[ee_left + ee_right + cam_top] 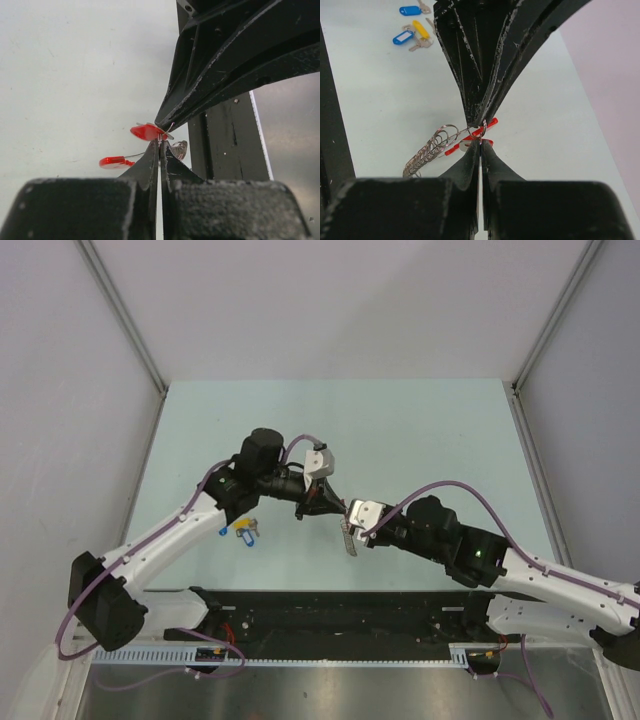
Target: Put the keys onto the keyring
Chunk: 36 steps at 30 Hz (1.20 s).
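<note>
My two grippers meet tip to tip above the middle of the table. The keyring (347, 540) hangs there, its grey chain of rings (427, 152) drooping toward the near table edge and its red band (490, 124) crossing behind the tips. My right gripper (481, 142) is shut on a small ring at the red end. My left gripper (160, 142) is shut on the same spot, just under a red piece (146, 132). Blue and yellow keys (415, 30) (243, 532) lie loose on the table, left of both grippers.
The right arm's fingers (210, 75) fill the upper right of the left wrist view. The left arm's fingers (480, 65) hang down from the top of the right wrist view. A black rail (330, 610) runs along the near table edge.
</note>
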### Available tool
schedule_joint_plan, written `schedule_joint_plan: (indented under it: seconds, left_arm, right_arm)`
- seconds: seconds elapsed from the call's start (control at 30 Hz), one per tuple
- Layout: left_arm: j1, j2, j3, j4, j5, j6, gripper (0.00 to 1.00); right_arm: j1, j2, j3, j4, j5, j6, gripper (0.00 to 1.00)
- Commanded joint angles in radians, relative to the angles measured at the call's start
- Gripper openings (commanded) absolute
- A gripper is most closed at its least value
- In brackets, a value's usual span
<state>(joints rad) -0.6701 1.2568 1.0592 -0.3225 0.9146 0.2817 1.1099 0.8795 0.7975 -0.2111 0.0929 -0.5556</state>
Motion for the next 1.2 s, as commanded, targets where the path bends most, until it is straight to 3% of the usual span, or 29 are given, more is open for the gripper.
schedule_joint_plan:
  seconds: [0.0,0.6,0.73,0.97,1.07,1.17]
  left_arm:
    - [0.029,-0.097,-0.063,0.200,-0.028,-0.131,0.00]
    - [0.030,-0.163,-0.241,0.600,-0.122,-0.400,0.00]
    - [0.027,-0.165,-0.265,0.651,-0.123,-0.441,0.00]
    - [0.029,-0.166,-0.262,0.620,-0.134,-0.423,0.00]
    - [0.030,-0.174,-0.225,0.544,-0.166,-0.372,0.18]
    - [0.032,-0.191,-0.202,0.475,-0.190,-0.322,0.29]
  right_arm:
    - [0.014,-0.031,-0.001,0.001,0.057,0.034,0.00]
    - [0.076,0.030,-0.077,0.200,0.019,0.075,0.00]
    - [0.079,0.047,-0.089,0.306,0.045,0.077,0.00]
    - [0.071,0.024,-0.090,0.316,0.093,0.037,0.00]
    - [0.059,-0.008,-0.089,0.288,0.085,0.025,0.00]
    - [0.047,-0.034,-0.084,0.260,0.084,0.019,0.00]
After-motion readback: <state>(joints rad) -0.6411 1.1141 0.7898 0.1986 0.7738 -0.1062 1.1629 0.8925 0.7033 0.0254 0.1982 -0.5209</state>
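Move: The left fingers are shut on the wire of the keyring, whose part in the right fingertips is barely 1 cm to the left hand's right, level with it. That same piece of ring lies right at the right hand's own point. From the left hand, the coil hangs about 4 cm back, 1 cm right and 3 cm below; the blue and yellow keys lie on the table some 23 cm left, about level ahead, roughly 18 cm down. Still pinching the ring wire, the left hand works it beside the right fingertips: it rises about 1 cm, then eases forward some 2 cm, fingertips tilting up and swinging forward roughly 15–20 degrees, and finally opens slightly to let go. The right hand keeps its pinch, lifting a little, dipping, shifting about 1.5 cm left towards the left hand, then rising again. ##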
